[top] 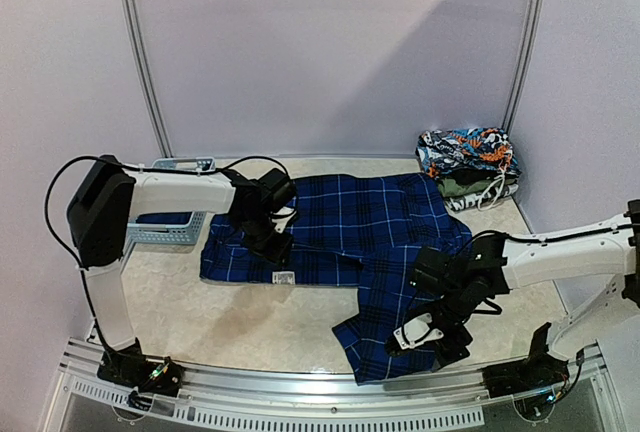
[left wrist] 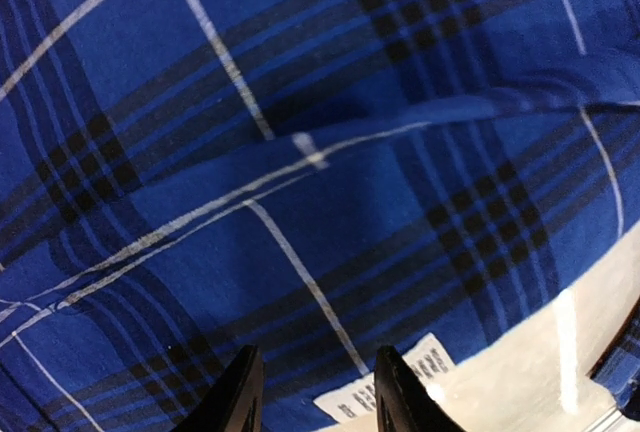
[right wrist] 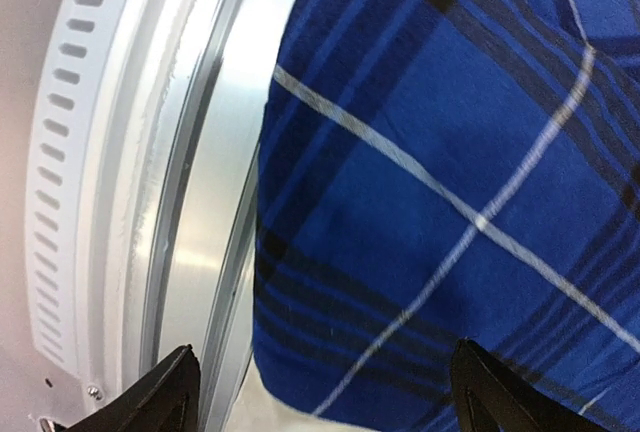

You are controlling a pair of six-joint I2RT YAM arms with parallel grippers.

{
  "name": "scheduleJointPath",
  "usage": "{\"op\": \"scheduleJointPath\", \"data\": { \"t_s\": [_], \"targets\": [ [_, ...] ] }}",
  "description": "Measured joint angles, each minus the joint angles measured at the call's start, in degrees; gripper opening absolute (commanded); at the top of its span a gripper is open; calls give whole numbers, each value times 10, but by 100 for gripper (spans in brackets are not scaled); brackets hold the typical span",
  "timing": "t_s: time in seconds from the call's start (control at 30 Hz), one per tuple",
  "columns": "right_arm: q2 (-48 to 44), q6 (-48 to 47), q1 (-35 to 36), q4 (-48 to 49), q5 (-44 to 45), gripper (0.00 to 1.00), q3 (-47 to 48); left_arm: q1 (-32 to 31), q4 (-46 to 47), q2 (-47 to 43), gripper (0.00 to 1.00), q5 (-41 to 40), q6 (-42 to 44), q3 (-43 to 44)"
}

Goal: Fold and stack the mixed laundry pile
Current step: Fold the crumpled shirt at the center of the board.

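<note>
A blue-and-black plaid shirt (top: 350,220) from the mixed laundry pile lies spread across the middle of the table. One part of it trails toward the near right edge (top: 385,337). My left gripper (top: 277,248) hovers over the shirt's near left hem, beside a white label (top: 283,278). In the left wrist view its fingers (left wrist: 395,397) stand apart over flat plaid cloth (left wrist: 300,152) and the label (left wrist: 432,362), pinching nothing. My right gripper (top: 422,336) is wide open above the trailing part's corner (right wrist: 420,202), with nothing between its fingertips (right wrist: 485,392).
Folded garments (top: 468,164) are stacked at the back right corner. A light-blue slotted basket (top: 168,227) stands at the left, partly behind my left arm. The metal front rail (right wrist: 190,202) runs right beside the shirt's corner. Bare tabletop (top: 240,322) lies near left.
</note>
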Motion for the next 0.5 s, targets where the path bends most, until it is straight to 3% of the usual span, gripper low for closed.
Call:
{"op": "scheduleJointPath", "data": {
  "t_s": [0.17, 0.23, 0.33, 0.37, 0.5],
  "targets": [
    [36, 12, 27, 32, 41, 75, -3, 7, 13, 12, 39, 14, -20, -7],
    [49, 17, 29, 44, 64, 59, -5, 8, 19, 14, 39, 17, -24, -13],
    [63, 28, 30, 64, 97, 22, -3, 8, 24, 14, 39, 21, -27, -20],
    [65, 32, 30, 66, 106, 14, -2, 8, 25, 14, 39, 23, -28, -21],
    [72, 45, 24, 73, 128, 7, 9, 8, 29, 14, 39, 25, -28, -25]
  ]
}}
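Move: The near right corner of the shirt's dangling sleeve lies almost under the right hand, about 2 cm ahead, 1 cm left and 3 cm down. The sleeve's other near corner is some 13 cm left and 6 cm back, and the white label on the shirt's hem roughly 27 cm left and 19 cm ahead. From the left hand, that label is about 2 cm right, 3 cm back and 4 cm below; the sleeve corner is 31 cm right and 21 cm back. Bring the right gripper down about 3 cm onto the near right corner of the sleeve, then sweep it forward along the cloth some 4 cm, swinging the fingertips forward about 10 degrees and closing the wide-open fingers to pinch the sleeve. Meanwhile ease the left gripper down about 2 cm over the shirt beside the label, fingers kept partly open. ##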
